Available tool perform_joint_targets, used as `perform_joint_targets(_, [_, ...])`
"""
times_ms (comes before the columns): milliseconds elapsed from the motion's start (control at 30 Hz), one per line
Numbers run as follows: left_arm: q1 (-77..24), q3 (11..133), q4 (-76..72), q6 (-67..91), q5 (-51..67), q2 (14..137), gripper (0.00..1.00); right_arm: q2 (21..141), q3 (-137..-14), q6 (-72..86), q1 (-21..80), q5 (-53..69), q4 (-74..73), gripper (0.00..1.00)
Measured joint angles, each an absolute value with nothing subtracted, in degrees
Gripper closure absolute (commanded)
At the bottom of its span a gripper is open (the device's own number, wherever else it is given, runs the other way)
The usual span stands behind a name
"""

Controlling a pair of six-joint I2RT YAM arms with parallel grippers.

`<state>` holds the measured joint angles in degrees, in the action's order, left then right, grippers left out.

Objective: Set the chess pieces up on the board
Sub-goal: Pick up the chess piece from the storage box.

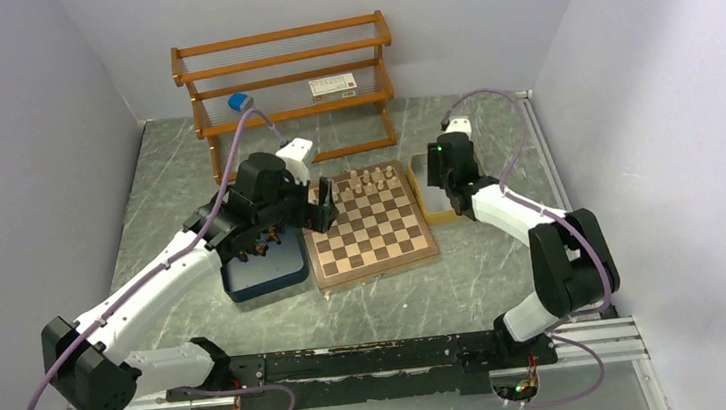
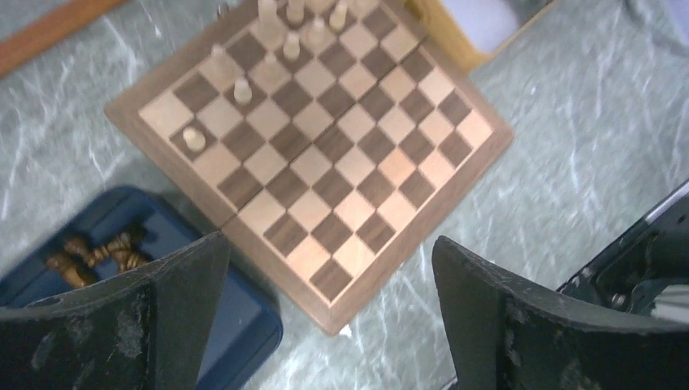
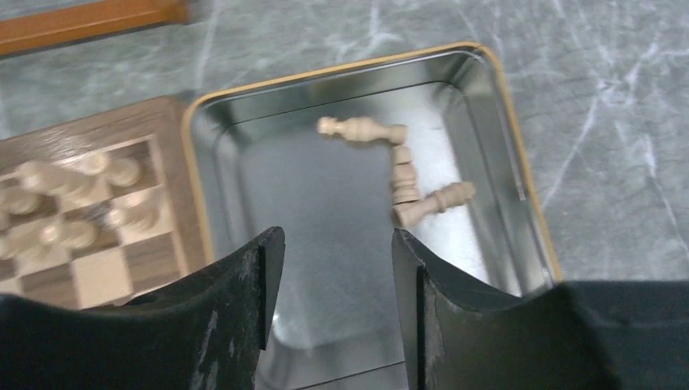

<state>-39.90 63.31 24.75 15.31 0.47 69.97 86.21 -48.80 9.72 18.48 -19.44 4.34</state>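
Observation:
The board [image 1: 371, 226] lies mid-table with cream chess pieces [image 1: 369, 179] standing on its far rows; in the left wrist view several of them [image 2: 242, 89] stand near its far corner. Dark pieces [image 2: 97, 253] lie in the navy tray [image 1: 265, 273] to the left of the board. My left gripper [image 1: 322, 201] hangs above the board's left edge, open and empty [image 2: 329, 284]. My right gripper [image 3: 337, 260] hovers over the yellow-rimmed metal tray [image 3: 496, 106], its jaws apart with nothing between them. Three cream pieces [image 3: 404, 175] lie on their sides in that tray.
A wooden rack [image 1: 286, 72] stands at the back, holding a blue object [image 1: 241, 102] and a white card [image 1: 332, 85]. Grey walls close in left, right and behind. The yellow tray [image 1: 423, 199] touches the board's right edge.

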Motion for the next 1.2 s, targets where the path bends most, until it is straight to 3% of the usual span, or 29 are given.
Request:
perform_joint_targets(100, [-39.88,60.62,26.81,14.09,1.21,68.62,0.0,88.55,-50.15,8.34,15.4,-19.25,4.03,0.6])
perform_joint_targets(233, [-39.88,60.14,28.84,12.8,1.78,67.99,0.0,92.29,-52.12,6.26,12.95,-17.72,4.23,0.63])
perform_joint_targets(667, [-39.88,55.64,28.08,12.16,-1.96,56.36,0.0,101.36,-58.94,3.11,9.91,-15.2,0.19,0.67])
perform_joint_targets(900, [-39.88,54.61,27.44,11.77,-4.08,55.77,0.0,104.66,-59.99,2.68,8.73,-15.11,-1.76,0.63])
perform_joint_targets(1200, [-39.88,53.39,26.06,10.46,-4.99,54.54,0.0,106.21,-60.14,2.13,8.29,-14.52,-2.02,0.69])
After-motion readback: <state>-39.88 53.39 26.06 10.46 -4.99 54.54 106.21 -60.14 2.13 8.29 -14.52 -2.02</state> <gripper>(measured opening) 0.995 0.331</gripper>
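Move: The light chess piece lying in the middle of the three in the storage box is about 4 cm ahead of the right hand, 6 cm to its right and 10 cm below. Of its neighbours in the box, the far piece lies roughly 4 cm farther out than it and 3 cm to its left; the near piece about 2 cm nearer and 2 cm to its right. From the left hand, the middle piece is some 40 cm right, 16 cm ahead and 21 cm below. The middle light piece is approached by the right hand, which sinks about 9 cm into the storage box while going 6 cm right and 3 cm forward, tipping some 15 degrees further down. Its half-open fingers narrow early to about a third open and end straddling the piece. The left hand, empty and wide open, draws 5 cm left and 3 cm back, away from the board's set pieces. ##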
